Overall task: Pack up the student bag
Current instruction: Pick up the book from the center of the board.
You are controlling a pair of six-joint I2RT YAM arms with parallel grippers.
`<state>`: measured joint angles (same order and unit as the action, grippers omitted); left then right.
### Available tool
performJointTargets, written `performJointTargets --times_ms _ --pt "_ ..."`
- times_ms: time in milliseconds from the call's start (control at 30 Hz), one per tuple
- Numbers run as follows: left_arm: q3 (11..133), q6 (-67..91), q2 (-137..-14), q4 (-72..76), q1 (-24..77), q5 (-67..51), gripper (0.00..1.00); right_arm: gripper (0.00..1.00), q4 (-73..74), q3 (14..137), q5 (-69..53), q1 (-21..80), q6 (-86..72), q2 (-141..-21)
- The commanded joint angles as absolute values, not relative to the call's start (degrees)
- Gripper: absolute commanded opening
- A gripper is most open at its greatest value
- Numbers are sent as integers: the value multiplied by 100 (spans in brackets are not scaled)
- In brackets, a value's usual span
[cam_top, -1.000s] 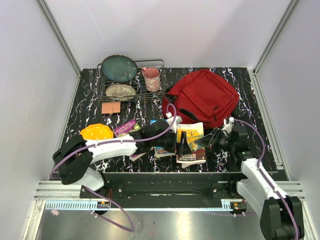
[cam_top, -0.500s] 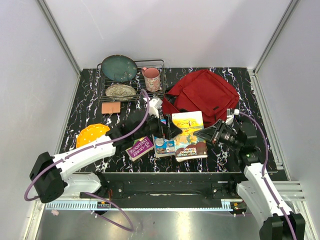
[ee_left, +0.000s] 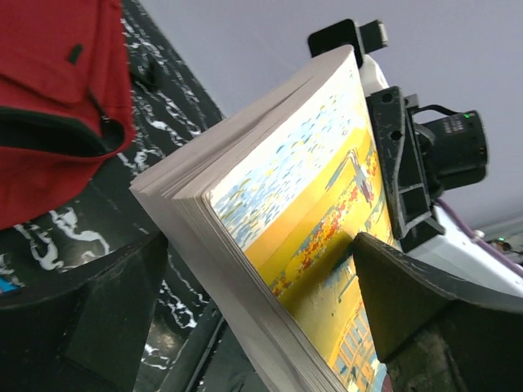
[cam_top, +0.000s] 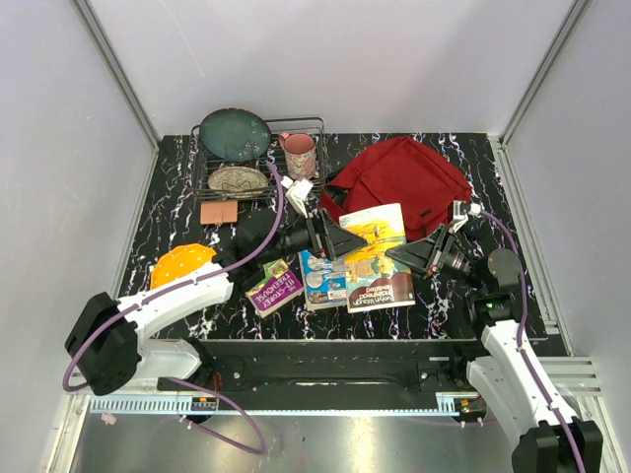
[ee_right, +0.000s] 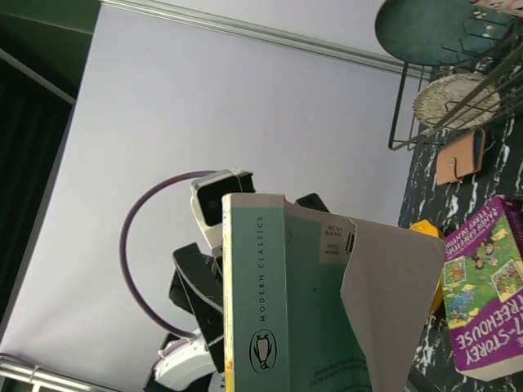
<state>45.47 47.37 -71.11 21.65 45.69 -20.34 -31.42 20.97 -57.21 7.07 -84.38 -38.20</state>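
The student bag (cam_top: pixel 404 177) is a dark-red backpack lying at the back right of the table, seen also in the left wrist view (ee_left: pixel 49 82). A paperback (cam_top: pixel 373 241) with a yellow and blue cover (ee_left: pixel 327 196) and a teal spine (ee_right: pixel 261 310) is held tilted above the table, just in front of the bag. My right gripper (cam_top: pixel 419 254) is shut on its right edge (ee_left: pixel 409 155). My left gripper (cam_top: pixel 335 239) is open at the book's left edge (ee_left: pixel 253 278), one finger under the pages and one over the cover.
A wire dish rack (cam_top: pixel 317 126) at the back left holds a teal plate (cam_top: pixel 235 133), a patterned plate (cam_top: pixel 237 180) and a pink mug (cam_top: pixel 300 155). A tan pad (cam_top: pixel 219 212), an orange disc (cam_top: pixel 182 264), a purple book (cam_top: pixel 274 286) and a blue book (cam_top: pixel 320 279) lie in front.
The paperback has risen from the front of the table and moved back toward the bag. My left gripper followed it back and stayed wide open. The right gripper stayed shut on the book.
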Motion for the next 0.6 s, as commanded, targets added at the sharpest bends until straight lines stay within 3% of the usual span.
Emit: performJointTargets --times_ms 0,300,433,467,533,567 --pt "4456 5106 -7198 3286 4535 -2619 99 0 -4789 2241 -5739 738 -9237 -3832" --pt "4438 5475 -7365 4122 4526 -3138 99 0 -5152 2215 -5836 738 -9476 -4096" --pt "4473 5406 -7313 4044 4518 -3155 73 0 -4940 2127 -5853 738 -9308 -4087" --pt "4474 5370 -7295 3965 4518 -3129 53 0 -4861 2136 -5862 738 -9177 -4087" --pt "4517 5213 -7199 3631 4518 -3050 37 0 -4414 2162 -5871 738 -8975 -4078" --pt "4526 5160 -7172 3525 4518 -2971 24 0 -4229 2180 -5862 738 -8713 -4069"
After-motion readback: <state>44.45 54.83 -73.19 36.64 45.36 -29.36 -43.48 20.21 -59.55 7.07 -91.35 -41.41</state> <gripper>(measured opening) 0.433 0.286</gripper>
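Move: The yellow book is already in the air, its spine side in the right gripper, its middle roughly 3 cm to that hand's left and 1 cm back. From the wide-open left gripper, the book's middle lies about 5 cm right, 3 cm back and level, its page edge facing the fingers. On the table some 24 cm beneath the left gripper, the blue book lies 5 cm left and 4 cm ahead, the purple book 20 cm left and 2 cm ahead. Raise the left gripper about 4 cm, drawing it back some 2 cm with a slight shift right, while its fingers tilt up and swing clockwise by roughly 10 degrees each; late in the rise, close them to under half open around the yellow book's loose page edge. Keep the spine pinched in the right gripper, lifting it about 2.5 cm, then letting it sink 1 cm. ##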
